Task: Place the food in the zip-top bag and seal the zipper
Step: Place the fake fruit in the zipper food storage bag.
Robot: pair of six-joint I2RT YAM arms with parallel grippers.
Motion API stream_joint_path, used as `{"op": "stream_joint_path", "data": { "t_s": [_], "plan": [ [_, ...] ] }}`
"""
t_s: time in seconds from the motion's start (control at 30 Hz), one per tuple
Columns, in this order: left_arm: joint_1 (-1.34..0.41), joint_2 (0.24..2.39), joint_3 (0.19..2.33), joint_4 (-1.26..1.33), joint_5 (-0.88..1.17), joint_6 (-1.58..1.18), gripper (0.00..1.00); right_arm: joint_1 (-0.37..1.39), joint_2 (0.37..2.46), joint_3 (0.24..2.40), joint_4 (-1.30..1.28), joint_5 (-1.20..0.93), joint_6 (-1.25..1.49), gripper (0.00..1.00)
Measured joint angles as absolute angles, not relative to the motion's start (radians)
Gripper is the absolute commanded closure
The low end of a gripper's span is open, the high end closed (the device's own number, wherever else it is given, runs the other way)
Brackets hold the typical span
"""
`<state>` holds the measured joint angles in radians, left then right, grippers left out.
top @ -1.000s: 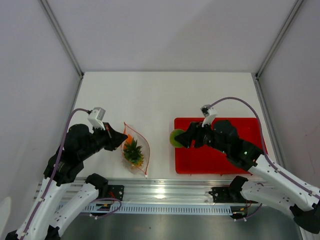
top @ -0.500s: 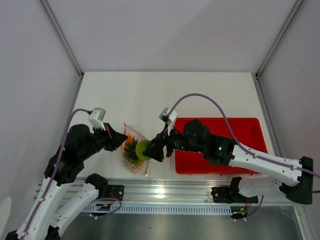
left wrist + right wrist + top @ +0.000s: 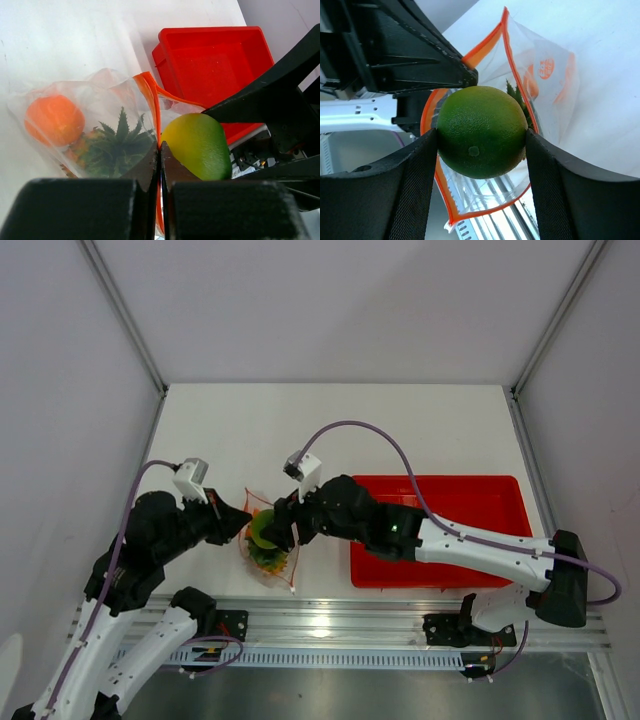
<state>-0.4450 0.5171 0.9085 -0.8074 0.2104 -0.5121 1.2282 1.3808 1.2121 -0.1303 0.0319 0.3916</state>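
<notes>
The clear zip-top bag (image 3: 270, 550) lies near the table's front edge with its mouth held open. Its orange-red zipper (image 3: 506, 45) rims the mouth. My left gripper (image 3: 160, 150) is shut on the zipper strip (image 3: 156, 112) at the bag's left side. Inside the bag are the pineapple (image 3: 117, 145) and the orange ball (image 3: 52, 120). My right gripper (image 3: 482, 142) is shut on the green round fruit (image 3: 482, 132) and holds it right over the open mouth. The fruit also shows in the top view (image 3: 263, 528) and the left wrist view (image 3: 197, 145). No lemon is in view.
The red tray (image 3: 450, 540) stands right of the bag and holds nothing that I can see. The right arm (image 3: 420, 535) reaches across the tray's left end. The aluminium rail (image 3: 330, 625) runs along the table's front edge, close to the bag.
My right gripper has carried the green fruit leftward from the red tray to over the open bag. The left gripper has kept hold of the zipper strip.
</notes>
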Motion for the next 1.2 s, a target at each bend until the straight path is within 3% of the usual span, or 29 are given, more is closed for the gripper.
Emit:
{"op": "stream_joint_path", "data": {
  "t_s": [0.57,1.2],
  "plan": [
    [-0.445,0.514,0.928,-0.836,0.243,-0.512,0.99,1.242,1.521,1.254,-0.114,0.284,0.511,1.0],
    [-0.446,0.519,0.96,-0.877,0.236,-0.496,0.99,1.296,1.618,1.086,0.33,0.306,0.31,1.0]
  ]
}}
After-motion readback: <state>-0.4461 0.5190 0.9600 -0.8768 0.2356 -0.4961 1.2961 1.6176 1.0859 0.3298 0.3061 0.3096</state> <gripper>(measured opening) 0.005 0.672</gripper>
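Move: The right gripper already holds the green fruit between its pads, just outside the bag mouth, whose middle lies about 3 cm to its left, 1 cm ahead and 3 cm lower. Inside the bag, the pineapple sits some 2 cm ahead, 4 cm left and 12 cm below that hand, and the orange about 8 cm ahead, 4 cm left and 13 cm below. The bag mouth is about 2 cm back, 2 cm right and 3 cm below the left fingertips. Bring the right gripper, still gripping the green fruit, forward about 4 cm while sinking and turning some 15 degrees clockwise; ease up slightly, then push left and down through the bag mouth above the pineapple, ending roughly 5 cm left and 6 cm lower than at the start. Keep the left fingers shut on the orange zipper lip, giving back only about a centimetre. ##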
